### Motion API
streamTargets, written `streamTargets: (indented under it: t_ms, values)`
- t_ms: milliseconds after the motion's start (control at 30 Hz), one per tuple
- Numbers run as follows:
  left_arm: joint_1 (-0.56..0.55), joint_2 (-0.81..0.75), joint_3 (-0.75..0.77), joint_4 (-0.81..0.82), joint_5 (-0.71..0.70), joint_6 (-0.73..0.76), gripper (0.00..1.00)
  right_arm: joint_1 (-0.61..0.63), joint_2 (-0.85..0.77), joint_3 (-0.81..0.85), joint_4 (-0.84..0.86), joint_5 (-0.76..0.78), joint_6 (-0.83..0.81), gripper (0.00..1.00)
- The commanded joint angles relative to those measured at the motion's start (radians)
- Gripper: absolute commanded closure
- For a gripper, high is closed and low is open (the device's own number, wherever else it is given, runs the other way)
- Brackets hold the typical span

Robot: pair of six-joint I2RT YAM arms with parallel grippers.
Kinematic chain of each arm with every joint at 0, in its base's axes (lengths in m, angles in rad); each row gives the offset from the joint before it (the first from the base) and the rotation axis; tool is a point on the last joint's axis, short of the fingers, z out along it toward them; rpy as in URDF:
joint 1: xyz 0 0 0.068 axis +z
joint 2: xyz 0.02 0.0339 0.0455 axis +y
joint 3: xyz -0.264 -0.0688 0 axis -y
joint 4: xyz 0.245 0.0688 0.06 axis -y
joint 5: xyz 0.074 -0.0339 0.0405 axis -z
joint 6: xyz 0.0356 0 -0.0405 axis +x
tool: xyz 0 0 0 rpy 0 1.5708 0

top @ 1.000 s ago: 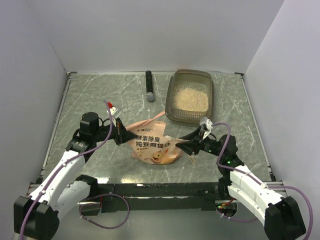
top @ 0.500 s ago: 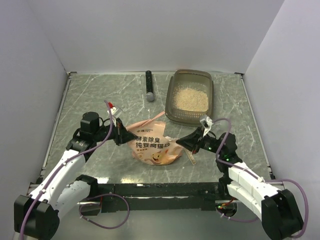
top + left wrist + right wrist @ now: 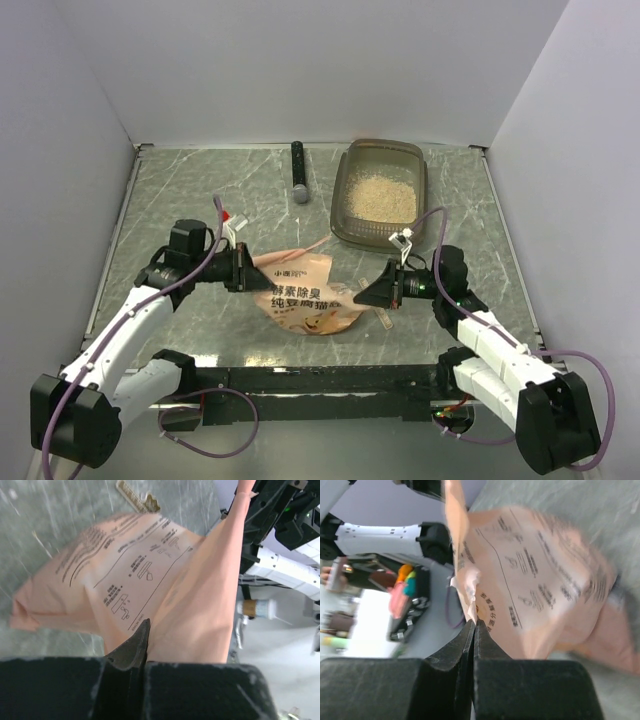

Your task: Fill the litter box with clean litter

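Observation:
The litter box [image 3: 347, 186], a smoky translucent tray, stands at the back right with a heap of pale clean litter [image 3: 380, 198] inside. The orange-pink pouch [image 3: 305, 290] sits between my two arms near the front. My left gripper [image 3: 247, 271] is shut on the pouch's left edge; in the left wrist view the pouch [image 3: 150, 575] stretches away from the closed gripper [image 3: 144, 624]. My right gripper [image 3: 362, 296] is shut on the pouch's right edge, and the right wrist view shows the pouch [image 3: 540, 575] pinched by that gripper [image 3: 474, 623].
A black cylinder with a grey tip [image 3: 298, 171] lies at the back, left of the tray. A small torn strip [image 3: 385, 318] lies on the marble table by the right gripper. White walls enclose the table on three sides.
My right gripper has closed on the pouch's right edge. Both arms have shifted a little toward the front, and the pouch looks pulled tauter between them.

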Motion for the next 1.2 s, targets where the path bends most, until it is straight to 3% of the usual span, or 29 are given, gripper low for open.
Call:
streamTargets:
  t_ms: [0, 300, 433, 600, 633, 667, 733, 900, 933, 1167]
  values:
    - [0.009, 0.016, -0.042, -0.130, -0.011, -0.048, 0.99, -0.009, -0.039, -0.008, -0.232, -0.054, 0.058, 1.00]
    - [0.009, -0.052, -0.141, -0.269, 0.015, -0.020, 0.99, -0.010, -0.039, -0.131, -0.232, -0.011, 0.211, 1.00]
    - [0.011, -0.089, -0.154, -0.351, -0.020, 0.012, 0.99, -0.010, -0.044, -0.125, -0.335, 0.029, 0.179, 1.00]
    - [0.011, -0.090, -0.160, -0.340, -0.028, 0.012, 0.99, -0.012, -0.065, -0.125, -0.361, 0.049, 0.182, 1.00]
    - [0.011, -0.078, -0.164, -0.325, -0.020, 0.014, 0.99, -0.010, -0.074, -0.117, -0.369, 0.056, 0.171, 0.84]
    - [0.011, -0.073, -0.166, -0.320, -0.006, 0.015, 0.99, -0.010, -0.097, -0.088, -0.393, 0.064, 0.156, 0.74]
    - [0.009, -0.064, -0.162, -0.322, -0.012, 0.023, 0.99, -0.010, -0.128, -0.047, -0.468, 0.107, 0.079, 0.60]
    - [0.011, -0.064, -0.155, -0.326, -0.016, 0.024, 0.99, 0.013, -0.185, 0.091, -0.522, 0.177, -0.039, 0.53]
    - [0.009, -0.063, -0.155, -0.325, -0.016, 0.023, 0.99, 0.028, -0.174, 0.167, -0.610, 0.273, -0.077, 0.53]
    - [0.011, -0.056, -0.137, -0.328, -0.026, 0.023, 0.99, 0.232, -0.052, 0.389, -0.686, 0.519, -0.267, 0.49]
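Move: Both hands already grip the upper part of the litter bag at its two sides. Its middle is some 9 cm to the left hand's right, 2 cm ahead and 8 cm below; from the right hand it is about 12 cm to the left, 2 cm ahead, 7 cm below. The ruler-like strip lies about 4 cm to the right hand's right, level with it and 14 cm below; the litter box is roughly 27 cm ahead of that hand and 5 cm to its right. Back towards the near table edge and down, both hands carry their sides of the bag together, some 7 cm back and 6 cm down on the left and 5 and 5 on the right, rolling about 20 to 30 degrees with their far sides dipping. The left keeps its pinch; the right then opens half way, lets go, and draws off up and forward some 9 cm, rolling back. ##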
